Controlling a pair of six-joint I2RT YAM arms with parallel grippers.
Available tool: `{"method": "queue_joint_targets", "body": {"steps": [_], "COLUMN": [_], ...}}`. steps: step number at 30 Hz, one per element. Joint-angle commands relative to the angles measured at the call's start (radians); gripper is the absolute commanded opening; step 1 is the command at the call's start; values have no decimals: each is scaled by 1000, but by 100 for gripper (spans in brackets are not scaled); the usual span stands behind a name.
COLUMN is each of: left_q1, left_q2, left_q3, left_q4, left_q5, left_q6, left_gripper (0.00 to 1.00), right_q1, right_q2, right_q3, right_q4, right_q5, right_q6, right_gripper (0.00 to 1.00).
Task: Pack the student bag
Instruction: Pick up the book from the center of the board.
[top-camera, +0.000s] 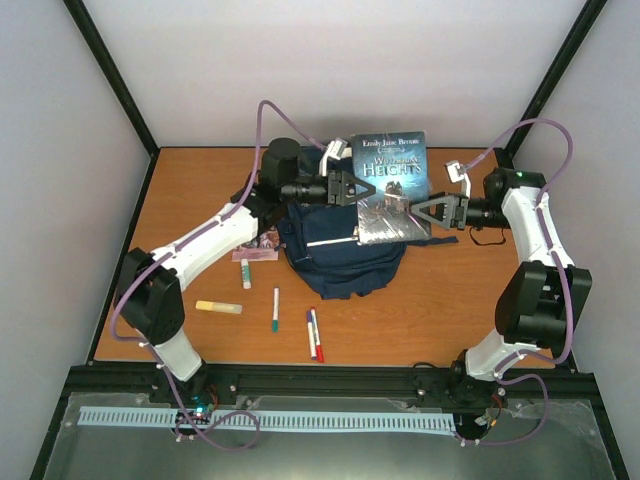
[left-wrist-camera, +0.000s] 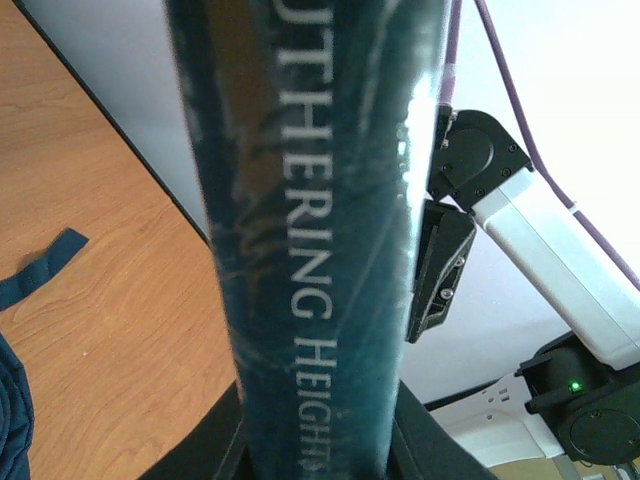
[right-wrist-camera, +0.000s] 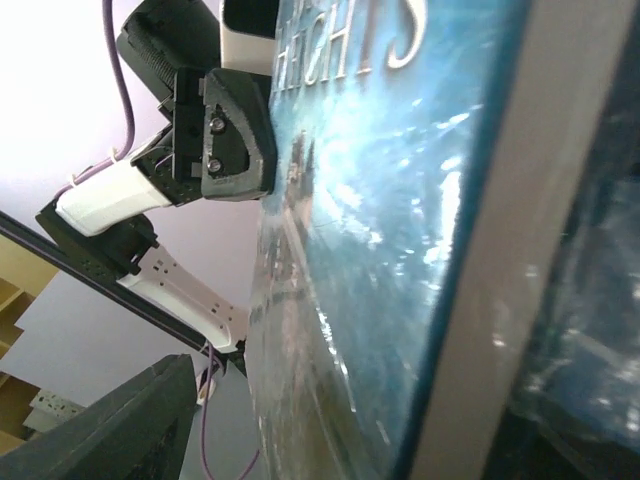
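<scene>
The student bag (top-camera: 340, 255), navy with a thin white stripe, lies crumpled at the table's middle. Above its rear edge a book (top-camera: 392, 180) titled Wuthering Heights stands tilted, cover towards the overhead camera. My left gripper (top-camera: 352, 188) is shut on the book's spine edge; in the left wrist view the spine (left-wrist-camera: 320, 200) fills the space between my fingers. My right gripper (top-camera: 412, 210) is at the book's lower right corner, jaws open astride that edge. In the right wrist view the glossy cover (right-wrist-camera: 400, 200) fills the frame, and one dark finger (right-wrist-camera: 100, 430) stands apart from it.
Left of the bag lie a pink packet (top-camera: 255, 255) and a white marker (top-camera: 246, 272). In front lie a yellow highlighter (top-camera: 218, 307), a green-capped pen (top-camera: 275, 310), and blue and red pens (top-camera: 314, 335). A dark strap (top-camera: 440, 240) trails right of the bag.
</scene>
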Motion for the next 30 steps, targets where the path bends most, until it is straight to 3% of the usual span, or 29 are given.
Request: {"method": "queue_joint_targets", "body": {"steps": [1,13,19,21,23,28,30], "left_q1": [15,18,18,18,18,18,18], "left_q2": [2,63,94,103,108,106,105], "left_q3": [94,127,125,127,131,125,122], "left_q4": [151,103,95,91,68,9,-12], "left_q5": [53,53,40,39,27,-11,-20], "left_q6": [-23,13,22,24,36,84,101], "left_gripper": [1,5,26,46,60,71,73], "right_q1": [9,10,8,9,9,-6,-23], "right_q2": [-19,-23,-69,-84,-94,-93,-82], "right_q3": [4,2,-28,-41,-53,-55,-52], "right_q4": [-6,52,127,150,179,195,190], "right_q5": [-100,-160,-161,-160,-160,-160,-159], "right_q6": [-29,107,185,203,228,243,233], "right_gripper": [72,46,32,27,20,4,3]}}
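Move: The book, still held up by the left hand, has its middle about 5 cm right of and level with that hand. From the open right hand, the book's middle is some 5 cm left, 3 cm ahead and 2 cm up. Below, the backpack lies about 12 cm left, 5 cm ahead and 22 cm down from the right hand; the pink book lies roughly 30 cm left, 2 cm ahead and 30 cm down. Right fingers close on the book's right edge, then left fingers open, that hand going about 2.5 cm forward. ##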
